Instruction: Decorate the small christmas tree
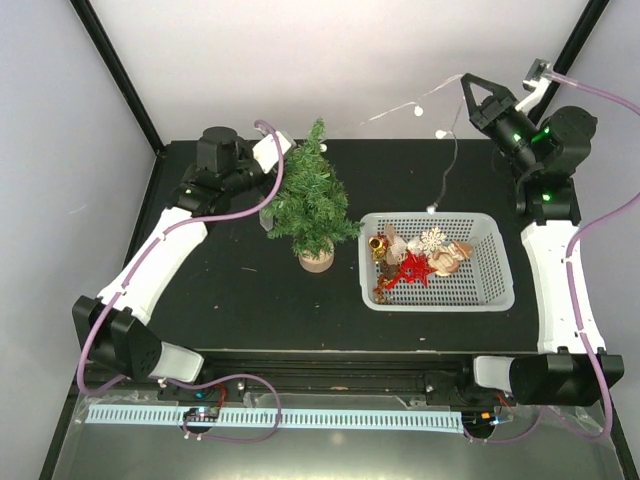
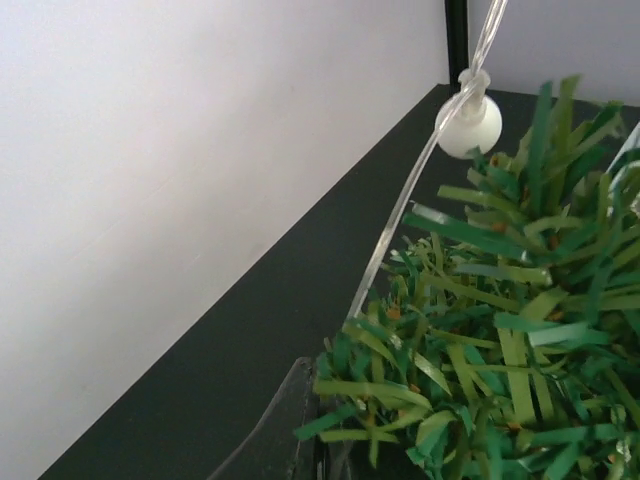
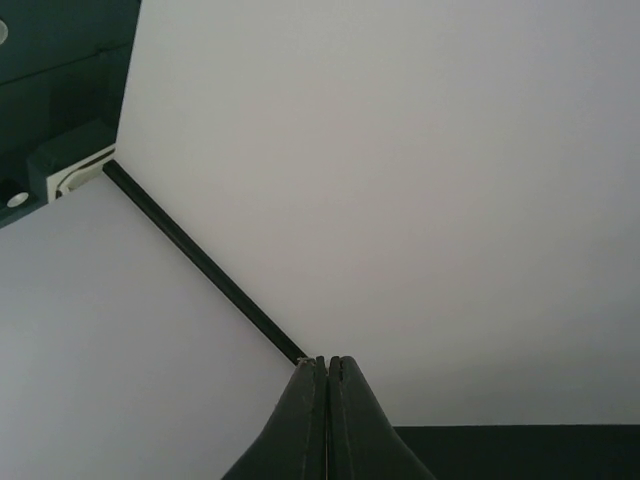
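Observation:
The small christmas tree [image 1: 312, 195] stands on its round wooden base [image 1: 317, 260] left of centre on the black table. A clear light string [image 1: 395, 108] with white bulbs runs from the treetop to my right gripper [image 1: 463, 77], raised at the back right and shut on it; a loose end hangs into the basket. In the right wrist view the right gripper [image 3: 327, 360] shows jaws pressed together. My left gripper [image 1: 282, 172] is pushed into the tree's left side. In the left wrist view the light string [image 2: 400, 215], with a bulb [image 2: 468, 125], runs taut down into the left gripper [image 2: 322, 400], shut among the needles [image 2: 500, 350].
A white mesh basket [image 1: 440, 300] sits right of the tree. It holds a red star [image 1: 413, 268], a gold bell [image 1: 377, 243], a white snowflake [image 1: 433, 238] and other ornaments. White walls with black frame posts close in the back and sides.

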Robot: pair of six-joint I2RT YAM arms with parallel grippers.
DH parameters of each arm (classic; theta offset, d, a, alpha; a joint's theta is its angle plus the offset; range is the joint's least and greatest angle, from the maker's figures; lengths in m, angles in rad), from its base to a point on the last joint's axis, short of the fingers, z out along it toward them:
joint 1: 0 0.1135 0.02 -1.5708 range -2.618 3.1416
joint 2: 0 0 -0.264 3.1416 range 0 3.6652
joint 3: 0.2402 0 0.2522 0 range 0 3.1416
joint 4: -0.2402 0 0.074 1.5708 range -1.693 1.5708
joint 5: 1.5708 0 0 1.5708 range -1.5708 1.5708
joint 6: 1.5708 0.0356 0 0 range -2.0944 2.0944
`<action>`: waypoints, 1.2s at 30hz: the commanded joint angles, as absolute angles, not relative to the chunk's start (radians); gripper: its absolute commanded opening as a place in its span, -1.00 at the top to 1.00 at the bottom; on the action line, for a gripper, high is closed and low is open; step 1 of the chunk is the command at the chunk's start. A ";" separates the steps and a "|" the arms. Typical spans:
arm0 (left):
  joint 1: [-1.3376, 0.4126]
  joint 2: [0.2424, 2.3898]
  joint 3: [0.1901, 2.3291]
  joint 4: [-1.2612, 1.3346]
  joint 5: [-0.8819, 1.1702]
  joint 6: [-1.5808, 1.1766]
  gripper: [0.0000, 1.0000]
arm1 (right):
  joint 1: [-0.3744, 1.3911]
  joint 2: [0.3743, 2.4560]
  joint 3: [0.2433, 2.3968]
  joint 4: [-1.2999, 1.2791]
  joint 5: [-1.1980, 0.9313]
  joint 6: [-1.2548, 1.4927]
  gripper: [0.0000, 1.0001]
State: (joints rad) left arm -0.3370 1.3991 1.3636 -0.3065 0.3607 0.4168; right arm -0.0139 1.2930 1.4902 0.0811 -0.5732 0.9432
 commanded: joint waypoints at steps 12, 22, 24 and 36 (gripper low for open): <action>-0.348 1.410 1.360 -0.280 0.299 0.428 -0.08 | -0.020 1.198 1.341 0.025 -0.557 0.890 0.98; -0.348 1.394 1.364 -0.274 0.285 0.421 -0.29 | -0.020 1.063 1.275 -0.046 -0.528 0.844 0.98; -0.348 1.396 1.364 -0.274 0.284 0.417 -0.35 | -0.021 1.048 1.280 -0.074 -0.524 0.837 0.98; -0.347 1.364 1.375 -0.276 0.246 0.419 -0.87 | -0.017 0.962 1.243 -0.147 -0.552 0.827 0.98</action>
State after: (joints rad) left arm -0.3420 1.4044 1.3582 -0.2848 0.2626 0.4191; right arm -0.0139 1.0031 1.2705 -0.1116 -0.5484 0.8543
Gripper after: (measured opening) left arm 0.879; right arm 0.010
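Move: From the left hand, shut beside the branches, the christmas tree's middle stands about 12 cm to the right, some 4 cm ahead and 9 cm lower. From the right hand, which holds the light string high up, the tree lies about 38 cm to the left, roughly 2 cm ahead and 28 cm lower; the ornament basket is some 4 cm to the left, 1 cm ahead and 46 cm below this hand. Left fingers open wide at the tree, releasing the string; right draws its end back 7 cm, down 4. ##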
